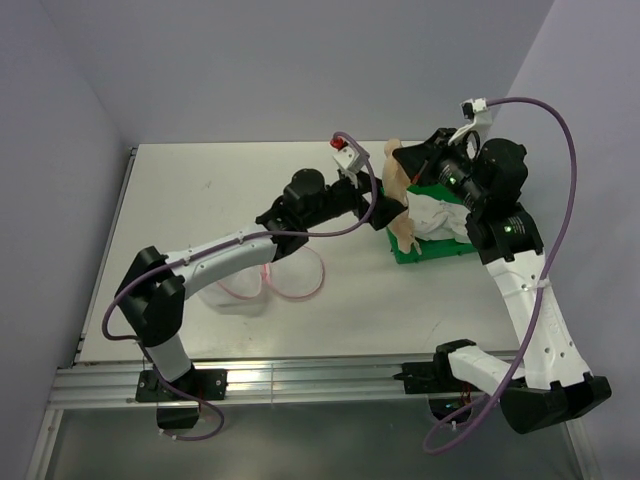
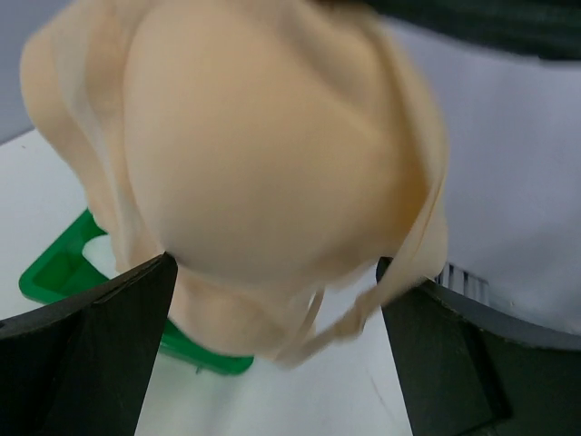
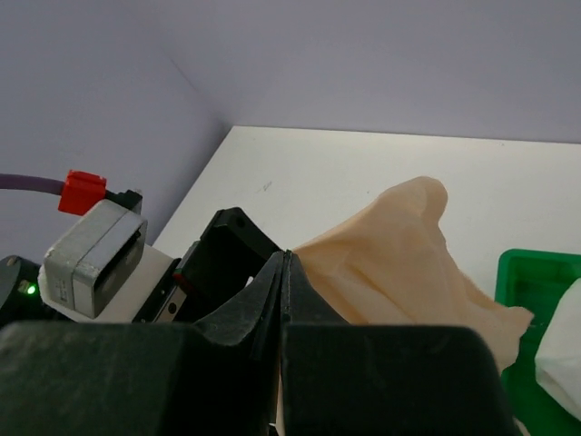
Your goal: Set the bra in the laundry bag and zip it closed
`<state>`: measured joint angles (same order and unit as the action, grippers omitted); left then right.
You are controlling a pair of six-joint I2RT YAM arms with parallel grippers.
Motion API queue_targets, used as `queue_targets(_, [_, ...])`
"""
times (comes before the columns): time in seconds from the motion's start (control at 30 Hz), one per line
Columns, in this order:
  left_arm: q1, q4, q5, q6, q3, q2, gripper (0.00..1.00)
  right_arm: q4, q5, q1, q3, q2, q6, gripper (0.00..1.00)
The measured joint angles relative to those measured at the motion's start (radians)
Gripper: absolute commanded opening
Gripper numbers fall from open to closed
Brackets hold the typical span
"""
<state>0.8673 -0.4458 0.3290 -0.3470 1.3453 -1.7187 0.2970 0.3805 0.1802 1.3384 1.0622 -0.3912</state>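
The tan bra (image 1: 400,190) hangs lifted above the table's back right, over the green tray's left end. My right gripper (image 1: 417,160) holds it from the right; in the right wrist view its jaws (image 3: 286,259) are pressed shut with the bra (image 3: 408,263) spilling out beside them. My left gripper (image 1: 383,197) is at the bra's left side, open. In the left wrist view a rounded cup of the bra (image 2: 272,163) fills the space between the spread fingers (image 2: 277,265). The laundry bag (image 1: 285,275), white mesh with a pink rim, lies open on the table under my left forearm.
A green tray (image 1: 430,252) holding a white cloth (image 1: 435,215) sits just under the bra, seen also in the left wrist view as the tray (image 2: 54,272) and the cloth (image 2: 517,182). The table's back edge meets the wall close behind.
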Motion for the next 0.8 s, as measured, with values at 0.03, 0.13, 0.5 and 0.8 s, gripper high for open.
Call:
queue_targets(0.03, [0.017,-0.005,-0.046,-0.009,0.013,-0.005,0.99,-0.005,-0.008,0.013,-0.012,-0.005,-0.006,0.00])
queue_targets(0.13, [0.060,-0.013,-0.172,-0.022,0.049,-0.023,0.99,-0.023,-0.034,0.048,-0.039,-0.021,-0.018,0.00])
queue_targets(0.5, [0.110,0.010,-0.529,0.009,0.069,-0.050,0.22,-0.069,-0.068,0.071,-0.110,-0.053,-0.051,0.00])
queue_targets(0.8, [0.114,-0.035,-0.549,0.095,-0.088,0.048,0.00,-0.055,-0.106,0.072,-0.130,-0.089,-0.052,0.10])
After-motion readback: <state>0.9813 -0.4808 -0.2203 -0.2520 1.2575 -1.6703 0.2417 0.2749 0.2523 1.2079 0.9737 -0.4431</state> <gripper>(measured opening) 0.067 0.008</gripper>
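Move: The bra hangs from my shut right fingers, its middle about 9 cm below that hand and 2 cm to its right. From my open left hand its middle is some 4 cm to the right, 1 cm ahead and a couple of centimetres up. The green bin lies roughly 24 cm right of my left hand, 13 cm farther out and 29 cm below; the laundry bag is about 29 cm to its left, 3 cm back and 31 cm down. I ease my open left hand right into the hanging bra, then sweep it forward about 4 cm, swinging its fingers some 25 degrees counter-clockwise as they shut and pinch the fabric. With it pinched, I draw back and left a few centimetres. My right hand keeps its closed grip on the bra's upper part, sinking and drawing back a centimetre or two. ##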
